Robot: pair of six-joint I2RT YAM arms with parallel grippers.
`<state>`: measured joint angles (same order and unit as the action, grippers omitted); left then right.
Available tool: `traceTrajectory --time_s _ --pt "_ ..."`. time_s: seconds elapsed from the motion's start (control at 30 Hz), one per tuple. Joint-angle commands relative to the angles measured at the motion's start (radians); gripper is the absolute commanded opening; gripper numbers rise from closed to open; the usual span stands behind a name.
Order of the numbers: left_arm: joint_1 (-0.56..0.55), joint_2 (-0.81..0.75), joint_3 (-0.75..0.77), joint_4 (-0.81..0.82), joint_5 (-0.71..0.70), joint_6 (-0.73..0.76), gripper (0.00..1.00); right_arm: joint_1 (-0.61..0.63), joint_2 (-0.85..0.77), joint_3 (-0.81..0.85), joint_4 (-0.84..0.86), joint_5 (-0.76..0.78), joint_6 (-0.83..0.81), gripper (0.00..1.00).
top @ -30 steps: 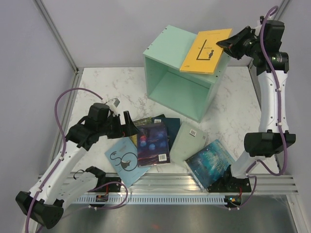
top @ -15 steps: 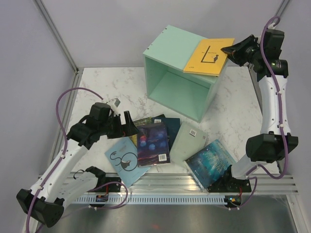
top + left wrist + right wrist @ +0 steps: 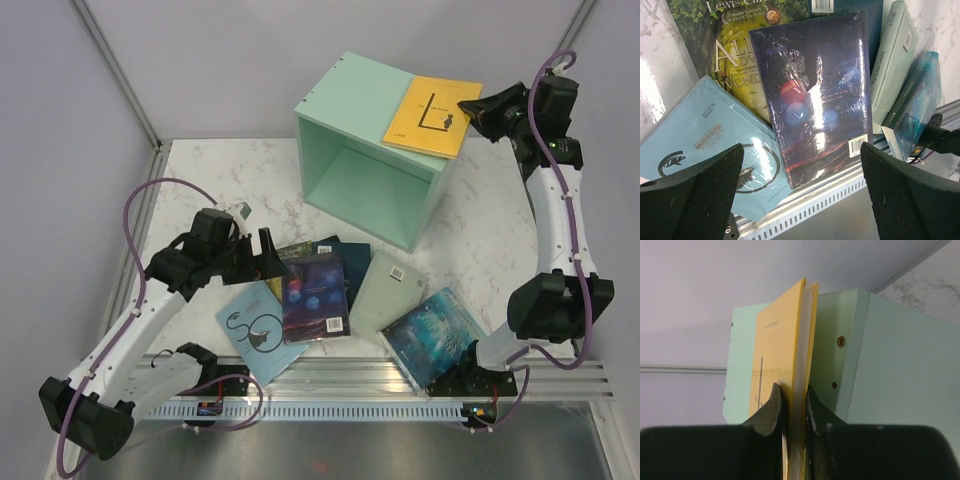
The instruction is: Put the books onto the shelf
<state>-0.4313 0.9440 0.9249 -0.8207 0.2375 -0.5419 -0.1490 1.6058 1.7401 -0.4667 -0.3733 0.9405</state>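
The mint-green shelf [image 3: 340,105] stands at the back of the table, its open face toward the arms. A yellow book [image 3: 430,115] lies over its top right corner, and my right gripper [image 3: 472,108] is shut on that book's edge [image 3: 801,340]. Several more books lie in a loose pile near the front: a light blue one with a black swirl [image 3: 250,330], a dark navy one [image 3: 315,297], a green-gold one [image 3: 730,55], a pale mint one [image 3: 392,285] and an icy blue one [image 3: 432,335]. My left gripper [image 3: 268,252] hovers open over the pile's left side.
A slotted metal rail [image 3: 380,405] runs along the table's near edge. Grey walls close in the left and right sides. The marble tabletop [image 3: 220,180] shows bare to the left of the shelf.
My right gripper has swung the yellow book from a tilted pose to lie flatter over the shelf's top, shifting slightly right. The left arm has edged a little right.
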Motion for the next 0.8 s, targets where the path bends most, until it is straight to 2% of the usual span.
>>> traceTrajectory --time_s 0.0,0.1,0.17,0.2,0.4,0.57,0.77 --pt "0.006 0.016 0.031 0.023 0.002 0.045 1.0 -0.008 0.022 -0.1 -0.135 0.162 -0.123 0.0" --pt "0.006 0.033 0.038 0.029 0.003 0.046 1.0 -0.003 0.014 -0.106 -0.136 0.152 -0.132 0.0" --pt "0.006 0.039 0.04 0.034 0.005 0.049 1.0 -0.003 0.006 -0.109 -0.136 0.126 -0.141 0.22" --pt "0.006 0.045 0.043 0.037 0.008 0.048 1.0 -0.003 0.005 -0.114 -0.139 0.122 -0.146 0.42" --pt "0.006 0.055 0.04 0.045 0.013 0.046 1.0 0.002 -0.036 -0.139 -0.196 0.122 -0.193 0.76" --pt "0.006 0.055 0.037 0.046 0.014 0.045 1.0 0.002 -0.043 -0.105 -0.324 0.181 -0.272 0.81" --pt "0.006 0.035 0.023 0.045 0.016 0.042 1.0 0.002 -0.078 -0.137 -0.366 0.229 -0.319 0.83"
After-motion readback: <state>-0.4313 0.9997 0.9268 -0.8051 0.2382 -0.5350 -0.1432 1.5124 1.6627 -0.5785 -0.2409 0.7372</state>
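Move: My right hand still pinches the yellow book by its right edge on top of the shelf. The book's middle is about 8 cm to the left, 2 cm back and 1 cm below. The shelf under it is centred roughly 16 cm to the left, level fore and aft, its middle some 17 cm below my fingers. From my left hand the yellow book lies about 26 cm ahead, 32 cm right and 17 cm up. I open my right fingers wide to let the yellow book go onto the shelf top. As they open, the hand rises slightly, then dips and draws back about 3 cm and 2 cm to the right, off the book's edge. The wrist rolls some 15 degrees, its left side sinking, which leaves one finger over the cover side and the other beside the shelf's right wall. ##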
